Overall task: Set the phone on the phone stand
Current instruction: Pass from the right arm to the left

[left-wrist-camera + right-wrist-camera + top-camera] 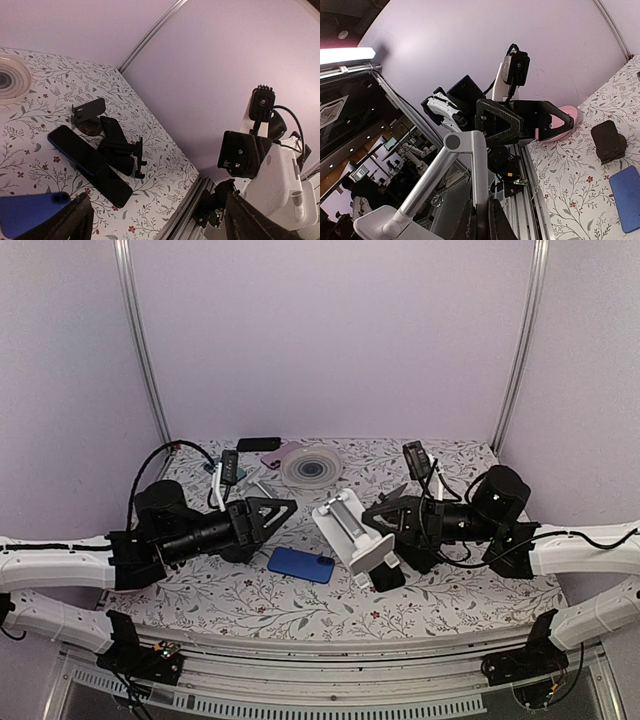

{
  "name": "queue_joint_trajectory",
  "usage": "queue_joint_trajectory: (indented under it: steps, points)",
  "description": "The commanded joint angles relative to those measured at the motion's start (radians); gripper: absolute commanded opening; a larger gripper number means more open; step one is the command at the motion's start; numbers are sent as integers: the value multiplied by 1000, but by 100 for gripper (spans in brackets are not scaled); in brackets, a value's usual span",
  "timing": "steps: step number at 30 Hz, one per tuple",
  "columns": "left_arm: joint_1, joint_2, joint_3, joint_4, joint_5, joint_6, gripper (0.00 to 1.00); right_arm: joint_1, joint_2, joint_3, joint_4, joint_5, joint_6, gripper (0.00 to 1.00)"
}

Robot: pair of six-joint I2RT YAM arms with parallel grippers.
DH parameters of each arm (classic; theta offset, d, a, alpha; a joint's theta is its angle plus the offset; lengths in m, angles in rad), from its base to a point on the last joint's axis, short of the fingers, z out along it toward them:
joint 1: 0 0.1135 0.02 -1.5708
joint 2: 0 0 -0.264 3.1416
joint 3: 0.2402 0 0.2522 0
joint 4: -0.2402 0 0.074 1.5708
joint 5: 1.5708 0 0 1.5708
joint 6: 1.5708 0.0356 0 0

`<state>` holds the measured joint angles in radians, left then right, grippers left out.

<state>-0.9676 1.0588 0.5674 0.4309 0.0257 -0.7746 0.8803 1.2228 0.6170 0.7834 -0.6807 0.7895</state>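
Observation:
The blue phone (pixel 300 564) lies flat on the flowered table, just below and to the right of my left gripper (pixel 272 512). That gripper is open and holds nothing. In the left wrist view the phone (pixel 29 214) shows at the bottom left, beside the left finger (pixel 75 220). The white phone stand (pixel 352 530) is tilted in the air above mid-table, to the right of the phone. My right gripper (pixel 380 514) holds it from the right. In the right wrist view that gripper (pixel 481 222) is shut on the stand's silver arm (pixel 470 160); the phone (pixel 626 197) shows at the right edge.
A clear round dish (pixel 312 465), a black phone (pixel 258 444) and small dark parts (pixel 230 468) lie at the back. Two dark phones (pixel 90 160) and black holders (pixel 120 145) lie on the table's right side. A pink dish (pixel 560 125) is behind my left gripper.

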Motion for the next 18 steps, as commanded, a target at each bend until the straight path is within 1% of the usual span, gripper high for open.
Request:
queue_joint_trajectory:
  steps: [1,4,7,11,13,18]
  points:
    - [-31,22,-5,104,62,-24,87,9,12,38,89,-6,26,2]
    - [-55,45,2,137,70,-17,80,8,17,33,93,35,46,2]
    - [-78,66,4,185,79,-5,70,9,16,12,126,94,79,2]
    - [-110,83,9,233,83,12,60,8,4,-25,163,164,116,2]
    - [-128,88,15,257,87,23,57,8,1,-31,162,172,116,2]
    - [-164,128,56,276,87,37,55,11,18,-33,173,160,119,2]
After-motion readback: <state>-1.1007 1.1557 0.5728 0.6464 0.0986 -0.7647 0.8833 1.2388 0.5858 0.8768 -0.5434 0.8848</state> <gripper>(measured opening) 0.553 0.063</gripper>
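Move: The phone stand, held in the right gripper, has its middle about 13 cm to the left gripper's right, 5 cm back and perhaps 2 cm higher. The blue phone lies on the table some 15 cm ahead of the left gripper, 4 cm to its right and 22 cm below; the black phones lie 15 cm ahead and 19 cm to its right, equally low. From the right gripper, the left one is about 16 cm to the left, 4 cm ahead and slightly lower. Bring the left gripper back and to the right, about 5 cm each way, rising slightly, to the near edge of the phone stand, and swing its fingers some 10 degrees clockwise to point more squarely at it. Narrow the fingers from nearly wide open to just over half on the way. Keep the right grip shut on the stand and ease it 2 cm forward, turning slightly clockwise. ##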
